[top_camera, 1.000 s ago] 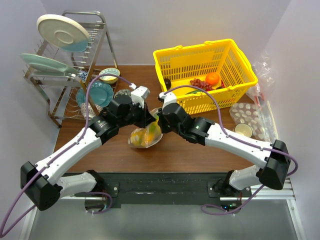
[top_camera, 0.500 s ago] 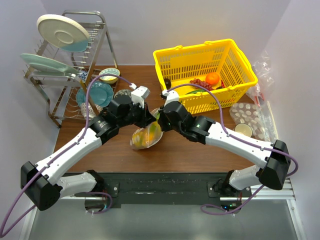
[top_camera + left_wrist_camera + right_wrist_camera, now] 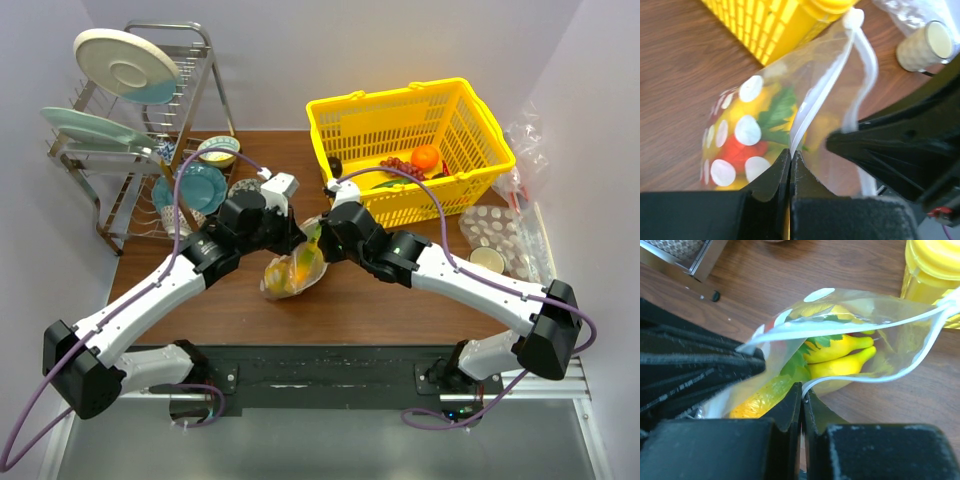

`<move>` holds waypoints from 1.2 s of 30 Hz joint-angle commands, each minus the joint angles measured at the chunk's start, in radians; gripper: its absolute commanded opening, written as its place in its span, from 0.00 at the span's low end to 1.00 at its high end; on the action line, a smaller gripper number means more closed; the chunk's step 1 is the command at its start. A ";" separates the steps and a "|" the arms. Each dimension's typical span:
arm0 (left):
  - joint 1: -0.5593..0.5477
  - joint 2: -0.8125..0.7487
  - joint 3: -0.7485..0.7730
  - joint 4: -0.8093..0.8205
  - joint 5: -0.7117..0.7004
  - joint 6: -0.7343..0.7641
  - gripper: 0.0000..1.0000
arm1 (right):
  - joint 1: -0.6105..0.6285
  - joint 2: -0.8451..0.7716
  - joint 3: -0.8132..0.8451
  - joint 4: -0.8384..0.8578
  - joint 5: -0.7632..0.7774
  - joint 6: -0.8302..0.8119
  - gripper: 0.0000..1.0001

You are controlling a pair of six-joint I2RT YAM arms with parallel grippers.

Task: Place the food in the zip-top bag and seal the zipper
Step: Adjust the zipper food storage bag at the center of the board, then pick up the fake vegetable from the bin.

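Observation:
The clear zip-top bag (image 3: pixel 292 272) hangs between my two grippers above the table's middle. Inside it I see the yellow banana bunch (image 3: pixel 840 357), the orange-green mango-like fruit (image 3: pixel 760 400) and green leaves (image 3: pixel 777 112). The bag's mouth is open, its whitish zipper (image 3: pixel 865 322) bowed into two separate strips. My left gripper (image 3: pixel 790 152) is shut on one zipper strip (image 3: pixel 810 110). My right gripper (image 3: pixel 802 386) is shut on the other strip's end. In the top view the left gripper (image 3: pixel 296 240) and right gripper (image 3: pixel 322 240) sit close together over the bag.
The yellow basket (image 3: pixel 410 130) stands at the back right, with red grapes (image 3: pixel 400 166) and a round orange (image 3: pixel 426 156) inside. A dish rack (image 3: pixel 140 130) with plates is at the back left. A clear zip-top bag with white dots and a cup (image 3: pixel 487 261) lie at the right.
Both grippers have hardly moved, with the bag still hanging between them.

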 commanded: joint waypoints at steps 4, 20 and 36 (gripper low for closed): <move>0.011 0.019 0.096 -0.067 -0.175 0.046 0.00 | -0.038 -0.067 0.111 -0.157 0.084 -0.091 0.38; 0.016 0.025 0.043 0.019 -0.202 0.095 0.00 | -0.356 -0.021 0.498 -0.306 0.069 -0.285 0.38; 0.017 0.051 0.069 0.043 -0.089 0.164 0.00 | -0.661 0.577 0.998 -0.497 0.055 -0.036 0.47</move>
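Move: My right hand pinches one lip of the zipper food storage bag; the bag's body hangs some 5 cm left, 3 cm ahead and 12 cm below. The yellow basket's middle lies about 28 cm ahead and 21 cm right; in it are the grapes, 27 cm ahead and 19 cm right, and the orange, 29 cm ahead and 25 cm right. For my left hand, holding the other lip, the bag's body is 3 cm ahead and 12 cm below. I open my right fingers to let go of the bag's lip, slip off to the right and climb about 17 cm. Then I swing forward and right over the yellow basket, turning some 30 degrees clockwise and sinking at the end, fingers open. My left hand keeps its pinch on the other lip, carries it a few centimetres forward and left, then eases slightly back right. ##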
